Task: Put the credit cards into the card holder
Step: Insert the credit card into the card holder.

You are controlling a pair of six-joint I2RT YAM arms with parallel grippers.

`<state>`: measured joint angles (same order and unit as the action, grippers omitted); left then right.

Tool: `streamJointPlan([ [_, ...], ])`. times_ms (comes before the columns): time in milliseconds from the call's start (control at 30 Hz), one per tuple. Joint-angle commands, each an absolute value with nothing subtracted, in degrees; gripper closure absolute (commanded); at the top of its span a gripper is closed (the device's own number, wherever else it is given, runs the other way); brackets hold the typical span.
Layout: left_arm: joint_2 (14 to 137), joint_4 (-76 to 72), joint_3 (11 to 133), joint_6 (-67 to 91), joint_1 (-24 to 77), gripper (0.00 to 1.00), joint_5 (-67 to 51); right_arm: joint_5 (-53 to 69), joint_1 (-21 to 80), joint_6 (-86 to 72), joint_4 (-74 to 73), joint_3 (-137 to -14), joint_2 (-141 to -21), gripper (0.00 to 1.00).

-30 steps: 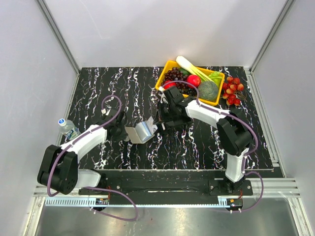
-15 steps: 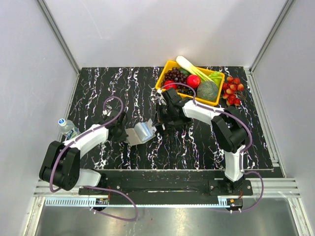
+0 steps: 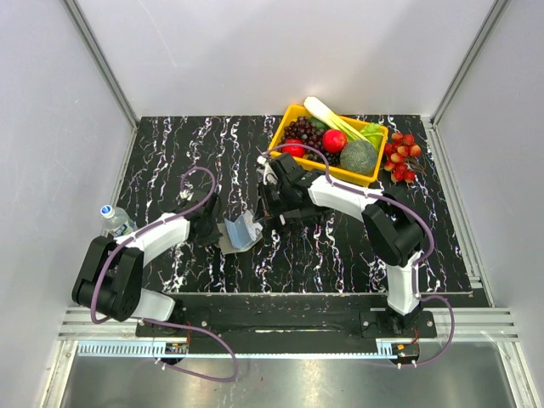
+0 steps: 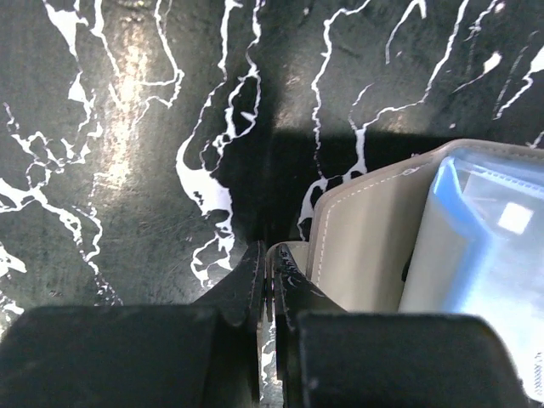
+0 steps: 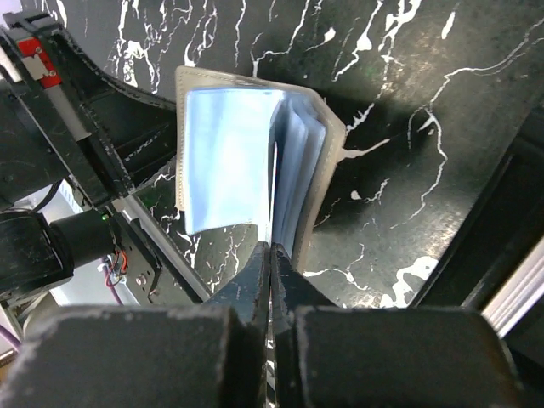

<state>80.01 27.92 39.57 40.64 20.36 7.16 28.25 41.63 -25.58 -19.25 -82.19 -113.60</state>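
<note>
The card holder [image 3: 240,231] is a grey case with clear blue-tinted sleeves, standing half open on the black marbled table between my two grippers. My left gripper [image 3: 218,230] is at its left side; in the left wrist view the left gripper [image 4: 270,259] is shut on the edge of the card holder's [image 4: 365,246] tan-grey cover. My right gripper [image 3: 259,212] reaches in from the right. In the right wrist view the right gripper [image 5: 271,251] is shut where one thin sleeve of the card holder [image 5: 229,161] runs down into its tips. No credit cards are in view.
A yellow basket [image 3: 285,129] of vegetables and fruit sits at the back right, with a bunch of red berries [image 3: 402,157] beside it. A small water bottle [image 3: 117,221] lies at the table's left edge. White walls close in the sides and back.
The right gripper has shifted slightly left at the card holder. The holder still stands half open. Both grippers stayed shut.
</note>
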Motion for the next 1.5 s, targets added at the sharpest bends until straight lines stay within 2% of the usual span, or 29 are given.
streamJointPlan([
  [0, 80.25, 23.12, 40.61, 40.69, 20.48, 1.0, 4.22, 30.32, 43.07, -24.17, -18.46, -84.9, -113.47, 1.0],
  [133, 80.25, 23.03, 40.69, 40.61, 20.48, 1.0, 3.96, 26.29, 42.98, -25.31, -19.6, -86.13, -113.91, 1.0],
  [367, 78.49, 22.59, 40.52, 39.73, 20.48, 1.0, 3.52, 9.15, 42.8, -24.88, -21.62, -85.25, -108.99, 1.0],
  [700, 72.51, 19.42, 40.43, 37.09, 20.48, 1.0, -1.49, 6.33, 42.37, -25.05, -20.84, -84.73, -107.23, 1.0],
  [933, 73.66, 19.52, 40.52, 36.91, 20.48, 1.0, -2.72, 12.83, 41.92, -25.49, -20.13, -84.82, -108.72, 1.0],
  [1200, 67.5, 19.77, 41.31, 35.95, 20.48, 1.0, -3.52, 6.42, 41.4, -26.28, -19.86, -83.41, -105.3, 1.0],
  [1467, 69.08, 20.56, 41.31, 36.12, 20.48, 1.0, -3.6, 5.89, 41.31, -26.37, -18.55, -82.09, -102.31, 1.0],
])
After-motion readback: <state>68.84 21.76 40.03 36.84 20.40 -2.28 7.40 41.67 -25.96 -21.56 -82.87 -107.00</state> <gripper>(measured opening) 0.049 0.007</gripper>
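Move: The right hand keeps the card, edge-on among the sleeves of the card holder, whose middle lies about 5 cm to its left, 3 cm back and 4 cm below. The black box is some 12 cm to its right, 3 cm ahead and 6 cm below. The left hand still pinches the holder's tab; from it the holder's middle is about 6 cm right, 2 cm ahead and roughly level, the card 9 cm right, 3 cm ahead and 3 cm higher. Right hand draws the gripped card forward about 5 cm, right and up; left lifts the tab 6.5 cm, moving right. ##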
